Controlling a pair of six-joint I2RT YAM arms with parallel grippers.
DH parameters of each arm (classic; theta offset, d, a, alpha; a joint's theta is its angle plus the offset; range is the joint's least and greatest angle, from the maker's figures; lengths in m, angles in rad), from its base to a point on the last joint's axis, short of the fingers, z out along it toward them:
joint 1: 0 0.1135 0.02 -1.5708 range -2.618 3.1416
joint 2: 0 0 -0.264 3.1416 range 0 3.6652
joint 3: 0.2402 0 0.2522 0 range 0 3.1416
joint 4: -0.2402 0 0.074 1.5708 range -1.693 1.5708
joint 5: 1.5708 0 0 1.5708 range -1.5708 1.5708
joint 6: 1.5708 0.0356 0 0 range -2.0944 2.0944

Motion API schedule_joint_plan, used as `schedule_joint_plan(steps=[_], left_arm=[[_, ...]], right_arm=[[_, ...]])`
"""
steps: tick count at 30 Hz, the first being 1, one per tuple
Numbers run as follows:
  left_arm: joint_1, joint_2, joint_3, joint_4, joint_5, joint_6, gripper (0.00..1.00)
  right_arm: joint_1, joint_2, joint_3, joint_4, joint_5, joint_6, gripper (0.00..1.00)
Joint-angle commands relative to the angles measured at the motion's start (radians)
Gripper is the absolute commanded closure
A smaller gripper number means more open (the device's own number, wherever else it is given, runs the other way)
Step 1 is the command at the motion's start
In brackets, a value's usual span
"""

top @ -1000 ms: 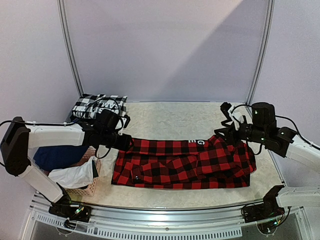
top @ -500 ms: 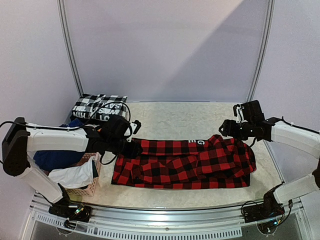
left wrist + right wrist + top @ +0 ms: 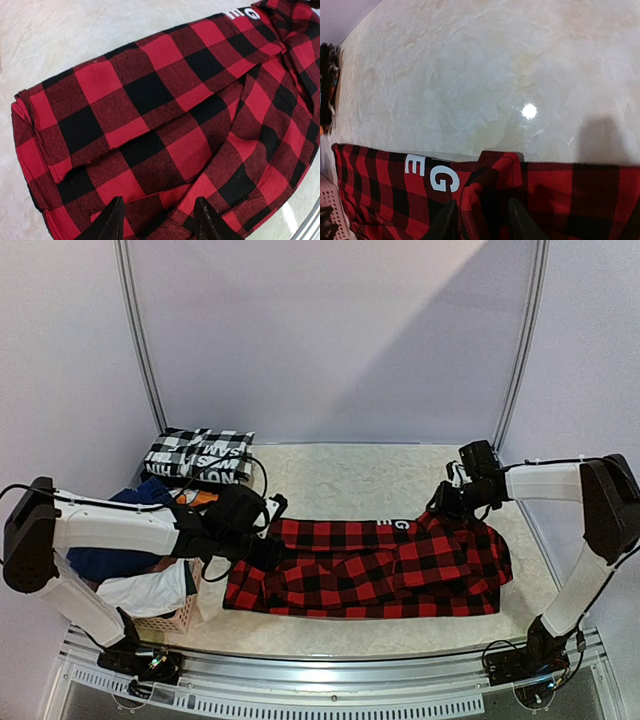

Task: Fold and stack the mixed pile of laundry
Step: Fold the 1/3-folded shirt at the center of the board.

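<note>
A red-and-black plaid shirt [image 3: 370, 565] lies spread across the table, with white letters near its far edge [image 3: 431, 172]. My left gripper [image 3: 268, 545] hovers over the shirt's left end [image 3: 150, 115]; in the left wrist view its jaws [image 3: 159, 220] stand open, apart over flat cloth. My right gripper [image 3: 448, 502] is at the shirt's far right corner. There its fingers [image 3: 481, 220] are closing around a raised fold of plaid [image 3: 492, 172]. More of the laundry pile, a navy piece [image 3: 115, 552] and a white piece [image 3: 150, 592], sits in the basket at the left.
A pink lattice basket [image 3: 180, 618] stands at the table's near left corner. A folded black-and-white checked garment [image 3: 198, 453] lies at the back left. Bare marbled tabletop [image 3: 340, 475] stretches behind the shirt. Metal frame posts [image 3: 140, 340] flank the back wall.
My left gripper slid right and nearer, onto the shirt's left end. My right arm swung back and lowered its gripper onto the far right corner, where the jaws began closing on a fold.
</note>
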Motion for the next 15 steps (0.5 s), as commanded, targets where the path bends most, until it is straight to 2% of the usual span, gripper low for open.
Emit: schedule_joint_plan(steps=[1, 3, 7, 11, 15], left_arm=[[-0.026, -0.051, -0.031, 0.022, -0.016, -0.013, 0.51], [-0.029, -0.07, -0.041, 0.023, -0.023, -0.014, 0.51], [-0.031, -0.102, -0.057, 0.024, -0.042, -0.019, 0.51], [-0.032, -0.112, -0.061, 0.034, -0.045, -0.019, 0.51], [-0.039, -0.124, -0.08, 0.098, 0.009, -0.003, 0.46]], right_arm=[[-0.004, 0.042, 0.062, -0.006, -0.078, -0.033, 0.78], [-0.003, 0.041, 0.072, -0.017, -0.1, -0.056, 0.86], [-0.001, 0.0, 0.069, -0.018, -0.192, -0.109, 0.95], [0.036, -0.059, 0.059, -0.029, -0.27, -0.177, 0.98], [0.111, -0.108, 0.061, -0.044, -0.341, -0.245, 0.98]])
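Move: The raised ridge of shirt cloth at its far edge lies practically between my right fingers, about 1 cm to the left and 1 cm below. From that hand, the white lettering is some 10 cm left and 3 cm back, and the middle of the shirt's right end is roughly 15 cm right and 12 cm back. From my left hand the ridge is about 38 cm to the right and 12 cm ahead, around 2 cm lower. I finish shutting my right fingers on the ridge of cloth, pinching it, then draw it about 5 cm left towards the white lettering while lifting some 4 cm, easing slightly back near the end and turning the wrist some 15 to 20 degrees counter-clockwise. My left hand, still half open, rises about 2 cm over the shirt's left part. ##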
